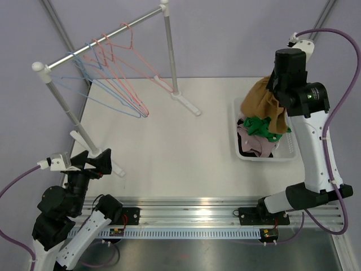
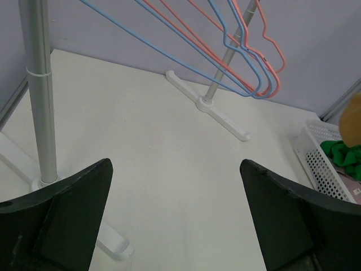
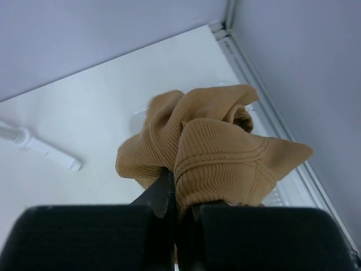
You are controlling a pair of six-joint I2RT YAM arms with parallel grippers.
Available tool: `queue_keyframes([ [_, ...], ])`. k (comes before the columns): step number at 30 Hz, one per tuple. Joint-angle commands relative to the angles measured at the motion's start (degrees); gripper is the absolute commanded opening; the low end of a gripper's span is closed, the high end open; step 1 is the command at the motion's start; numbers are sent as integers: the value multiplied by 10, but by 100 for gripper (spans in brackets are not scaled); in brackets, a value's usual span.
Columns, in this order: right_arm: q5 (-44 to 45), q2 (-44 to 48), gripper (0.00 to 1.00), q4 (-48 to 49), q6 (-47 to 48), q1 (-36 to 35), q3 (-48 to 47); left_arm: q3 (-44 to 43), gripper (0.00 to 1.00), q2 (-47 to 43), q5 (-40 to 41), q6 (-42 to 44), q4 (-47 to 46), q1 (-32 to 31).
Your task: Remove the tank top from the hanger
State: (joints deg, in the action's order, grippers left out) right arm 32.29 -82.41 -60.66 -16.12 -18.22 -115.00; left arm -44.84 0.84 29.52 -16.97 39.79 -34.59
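Observation:
The tank top [image 1: 259,101] is a tan ribbed garment, bunched up and hanging over the white basket [image 1: 286,151] at the right. My right gripper [image 1: 277,96] is shut on it. In the right wrist view the cloth [image 3: 217,149] bulges out above the closed right gripper [image 3: 180,195]. It is on none of the hangers. Several bare pink and blue wire hangers [image 1: 113,79] hang on the rack's rail at the back left, and show in the left wrist view too [image 2: 248,62]. My left gripper [image 1: 104,161] stands wide open and holds nothing, high above the table beside the rack's near post [image 2: 39,96]; its own view shows only bare table in the left gripper [image 2: 175,164].
The basket holds a green garment [image 1: 260,125] and a pinkish one [image 1: 254,144]. The rack's two white feet [image 1: 186,103] [image 2: 223,113] rest on the white table. Grey walls close the back and the sides. A metal rail [image 1: 186,217] runs along the near edge.

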Motion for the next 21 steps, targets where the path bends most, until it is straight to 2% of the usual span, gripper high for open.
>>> queue_keyframes([
  [1,31,-21,0,-22,20,44,-25,3,99,-5,12,-1,-26,3],
  [4,8,-25,0,8,15,64,39,4,99,-4,11,-1,-27,3],
  [5,-1,-24,0,20,7,68,88,5,99,-4,10,-1,-29,3],
  [11,-158,-43,0,145,-29,117,293,5,99,-4,10,-1,-28,4],
  [12,-218,-59,0,163,-36,128,315,5,99,-4,11,-1,-28,5],
  [14,-277,-79,0,210,-50,161,362,5,99,-5,11,0,-27,5],
  [21,-419,-198,0,259,-66,229,406,5,99,-4,10,-2,-27,6],
])
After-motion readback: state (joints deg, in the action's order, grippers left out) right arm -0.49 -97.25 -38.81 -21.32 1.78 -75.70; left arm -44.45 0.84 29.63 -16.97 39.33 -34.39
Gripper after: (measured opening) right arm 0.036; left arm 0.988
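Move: The right hand, fingers shut on the brown tank top, hangs it over the white basket, whose middle lies about 38 cm below, 5 cm farther out and 4 cm to the right. In it, the green top lies some 37 cm down, 5 cm ahead and 3 cm right; the pink top about 39 cm down, 1 cm back and 2 cm right. The basket lies from the left hand roughly 25 cm ahead, 63 cm right and 27 cm down. The right hand plunges about 31 cm into the basket, tipping some 30 degrees downward, still gripping the brown tank top. ##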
